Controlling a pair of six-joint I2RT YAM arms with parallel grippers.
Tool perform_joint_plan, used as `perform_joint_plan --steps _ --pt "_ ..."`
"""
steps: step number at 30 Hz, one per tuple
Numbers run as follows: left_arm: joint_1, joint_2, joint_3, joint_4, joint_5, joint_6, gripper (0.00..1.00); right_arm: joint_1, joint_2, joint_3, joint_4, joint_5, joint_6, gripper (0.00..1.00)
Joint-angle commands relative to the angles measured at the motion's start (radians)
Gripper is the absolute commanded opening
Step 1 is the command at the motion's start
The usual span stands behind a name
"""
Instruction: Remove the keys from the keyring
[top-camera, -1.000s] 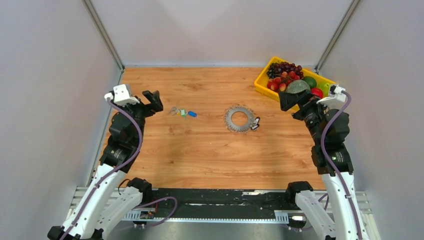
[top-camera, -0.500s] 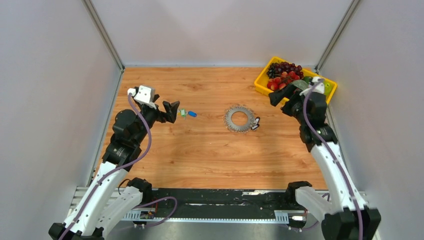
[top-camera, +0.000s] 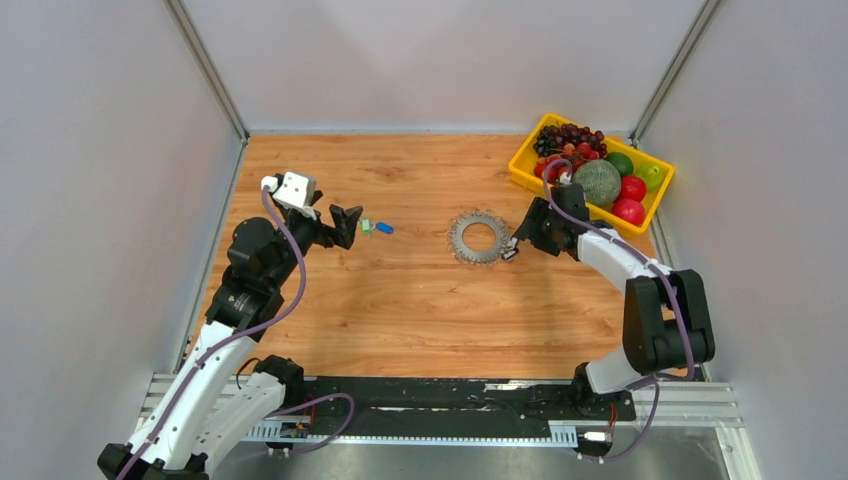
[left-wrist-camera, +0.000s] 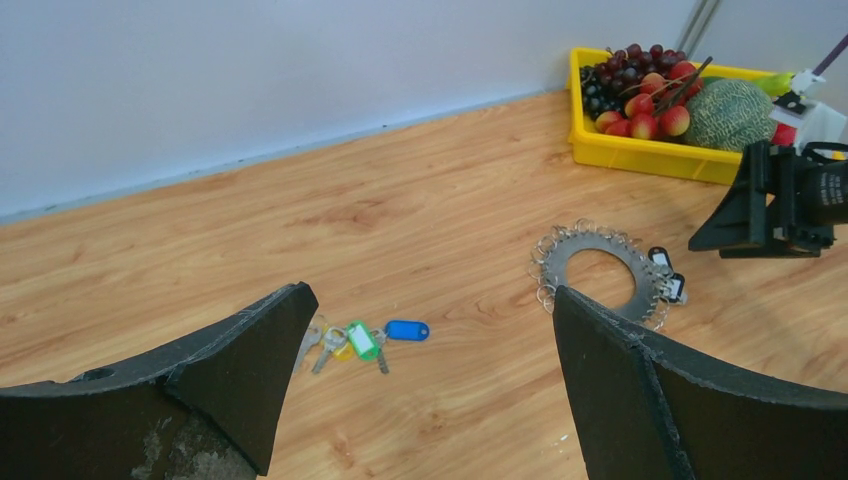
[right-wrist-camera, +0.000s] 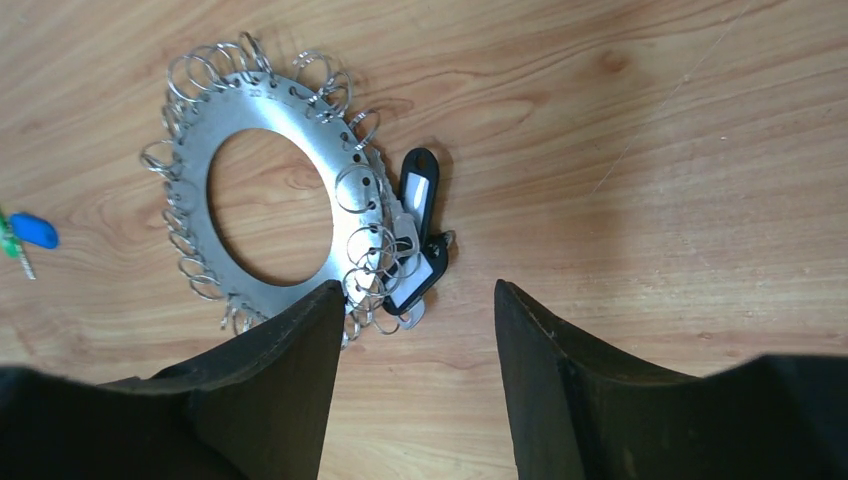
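Observation:
The keyring (top-camera: 477, 238), a flat grey disc with an open centre and small wire loops round its rim, lies mid-table. It also shows as the keyring (left-wrist-camera: 572, 245) and the keyring (right-wrist-camera: 275, 108). Keys with black tags (right-wrist-camera: 418, 235) hang on its right edge, the same keys (top-camera: 511, 246). My right gripper (top-camera: 520, 238) hovers low over that edge. The right gripper (right-wrist-camera: 418, 285) is open, with nothing between its fingers. A loose bunch of keys with blue, green and yellow tags (top-camera: 368, 226) lies left of the ring. My left gripper (top-camera: 346, 225) is wide open just left of that bunch (left-wrist-camera: 360, 338).
A yellow tray (top-camera: 521, 172) holding grapes, a melon and other fruit stands at the back right corner, behind the right arm. Grey walls close in the table on the left, back and right.
The right arm swung from beside the fruit tray down and left to the keyring's right edge, its jaws narrowing. The left gripper moved right to the loose keys, then held almost still.

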Motion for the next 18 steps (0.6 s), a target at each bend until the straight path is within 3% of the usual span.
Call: perform_joint_plan --steps 1,7,18 --pt "0.005 -0.001 0.008 0.010 0.025 0.020 1.00 0.042 0.066 0.057 0.055 0.058 -0.037 0.58" --pt "0.005 0.000 0.011 0.008 0.032 0.017 1.00 0.080 0.164 0.093 0.054 0.150 -0.026 0.43" --pt "0.005 -0.003 0.015 0.004 0.040 0.016 1.00 0.081 0.266 0.135 0.080 0.205 0.024 0.40"
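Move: The right gripper has the upper black key tag some 4 cm ahead of it, about 1 cm to its left and 6 cm below. The lower black tag is roughly 1 cm ahead, 1 cm left and equally low. The toothed metal ring plate is centred about 5 cm ahead and 9 cm to the left, also on the table. From the left gripper, the upper tag lies some 12 cm ahead, 38 cm right and 30 cm below. Lower the right gripper about 5 cm towards the black key tags at the ring plate's right edge, slowing near the end, and ease it some 2 cm forward. Let it swing about 1 cm left, then back right, while rolling its left side down some 10 degrees. Narrow the fingers from over half open to about two fifths, without shutting them on a tag. ##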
